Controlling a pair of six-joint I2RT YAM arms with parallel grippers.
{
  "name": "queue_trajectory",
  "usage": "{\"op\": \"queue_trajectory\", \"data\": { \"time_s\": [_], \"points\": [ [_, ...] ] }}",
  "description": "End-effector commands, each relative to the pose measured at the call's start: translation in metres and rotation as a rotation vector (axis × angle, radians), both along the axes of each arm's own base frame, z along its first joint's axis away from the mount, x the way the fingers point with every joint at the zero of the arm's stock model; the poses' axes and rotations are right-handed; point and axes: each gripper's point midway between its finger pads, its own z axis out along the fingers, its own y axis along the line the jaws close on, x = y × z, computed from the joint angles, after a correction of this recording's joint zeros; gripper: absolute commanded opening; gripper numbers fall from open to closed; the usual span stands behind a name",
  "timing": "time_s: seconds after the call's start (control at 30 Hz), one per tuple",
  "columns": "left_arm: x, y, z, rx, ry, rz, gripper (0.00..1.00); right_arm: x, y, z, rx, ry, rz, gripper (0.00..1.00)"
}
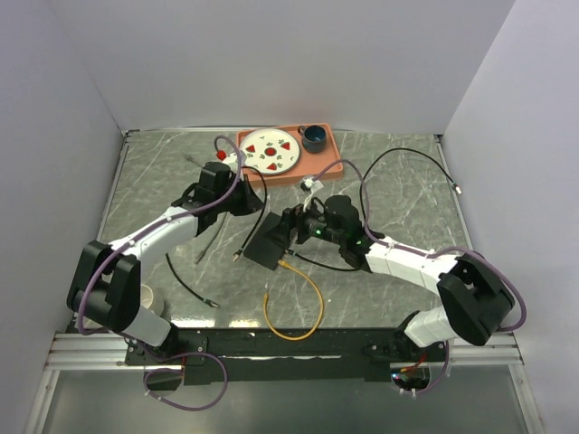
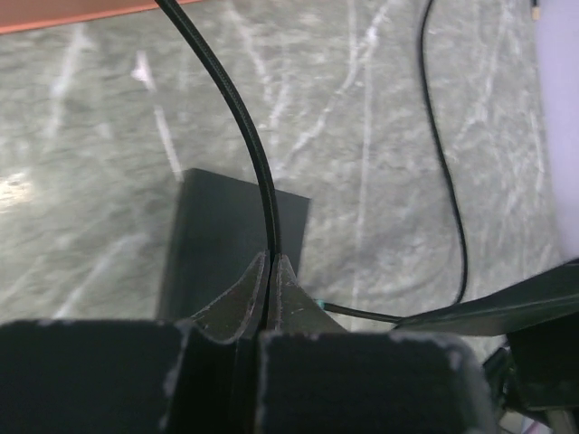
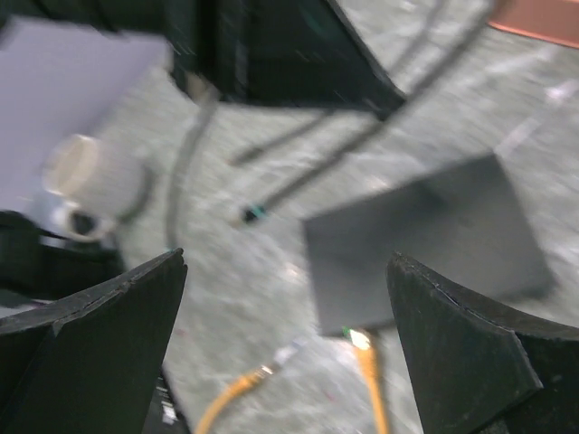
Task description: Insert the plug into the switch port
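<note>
The flat black switch box (image 1: 265,242) lies mid-table, also in the left wrist view (image 2: 217,244) and the right wrist view (image 3: 425,235). An orange cable (image 1: 312,294) loops in front of it. Its plug (image 3: 365,344) meets the box's near edge, where a green light glows; the switch port itself is too blurred to make out. The cable's other end (image 3: 289,351) lies loose on the table. My right gripper (image 3: 288,289) hovers open over the box's near side, nothing between its fingers. My left gripper (image 2: 270,264) is shut on a thin black cable (image 2: 240,117) behind the box.
An orange tray (image 1: 330,145) with a plate and a dark cup stands at the back. A white mug (image 3: 86,176) sits near the left arm's base. More black cables (image 1: 190,287) trail over the marble table, one with a teal-tipped end (image 3: 253,214).
</note>
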Motion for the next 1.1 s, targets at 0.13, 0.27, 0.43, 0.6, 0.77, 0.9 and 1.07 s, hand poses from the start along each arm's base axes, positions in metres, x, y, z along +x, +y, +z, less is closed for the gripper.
{"op": "queue_trajectory", "data": {
  "time_s": [0.13, 0.27, 0.43, 0.6, 0.77, 0.9, 1.07],
  "points": [
    [-0.003, -0.035, 0.077, -0.145, -0.131, -0.047, 0.01, -0.002, 0.032, 0.021, 0.212, 0.101, 0.085, 0.97],
    [-0.006, -0.042, 0.093, -0.189, -0.160, -0.062, 0.01, 0.000, 0.038, 0.018, 0.242, 0.135, 0.092, 0.90],
    [-0.013, -0.050, 0.098, -0.224, -0.159, -0.087, 0.01, 0.003, 0.043, 0.029, 0.324, 0.117, 0.098, 0.74],
    [-0.017, -0.055, 0.101, -0.230, -0.160, -0.105, 0.01, 0.014, 0.048, 0.024, 0.339, 0.152, 0.078, 0.46],
    [-0.020, -0.055, 0.103, -0.234, -0.158, -0.110, 0.01, 0.017, 0.047, 0.021, 0.359, 0.173, 0.085, 0.03],
    [-0.022, -0.056, 0.103, -0.246, -0.159, -0.122, 0.01, 0.018, 0.041, 0.022, 0.359, 0.165, 0.072, 0.00],
    [-0.021, -0.055, 0.105, -0.235, -0.165, -0.116, 0.01, 0.020, 0.034, 0.022, 0.363, 0.156, 0.060, 0.00]
  ]
}}
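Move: The cable tail and black plug held by the left hand hang some 12 cm left of the open right gripper, about 2 cm farther back and 8 cm lower. The switch is about 5 cm left and 4 cm ahead of the right hand, 15 cm down, and the orange cable's plug lies 1 cm left, level fore and aft, 16 cm down. From the left hand, the right gripper is about 8 cm right and 5 cm back at like height; the plug hangs 9 cm back, 5 cm left and 8 cm below. Still pinching the black cable, the left hand lifts it about 6 cm while carrying it some 5 cm right and slightly back, bringing the hanging tail to the right gripper over the switch. The right hand goes about 4 cm left to meet it, rolling some 20 degrees about its fingers' line, then shuts its wide-open jaws, pinching the cable just above the plug, with its fingers below the left ones. ##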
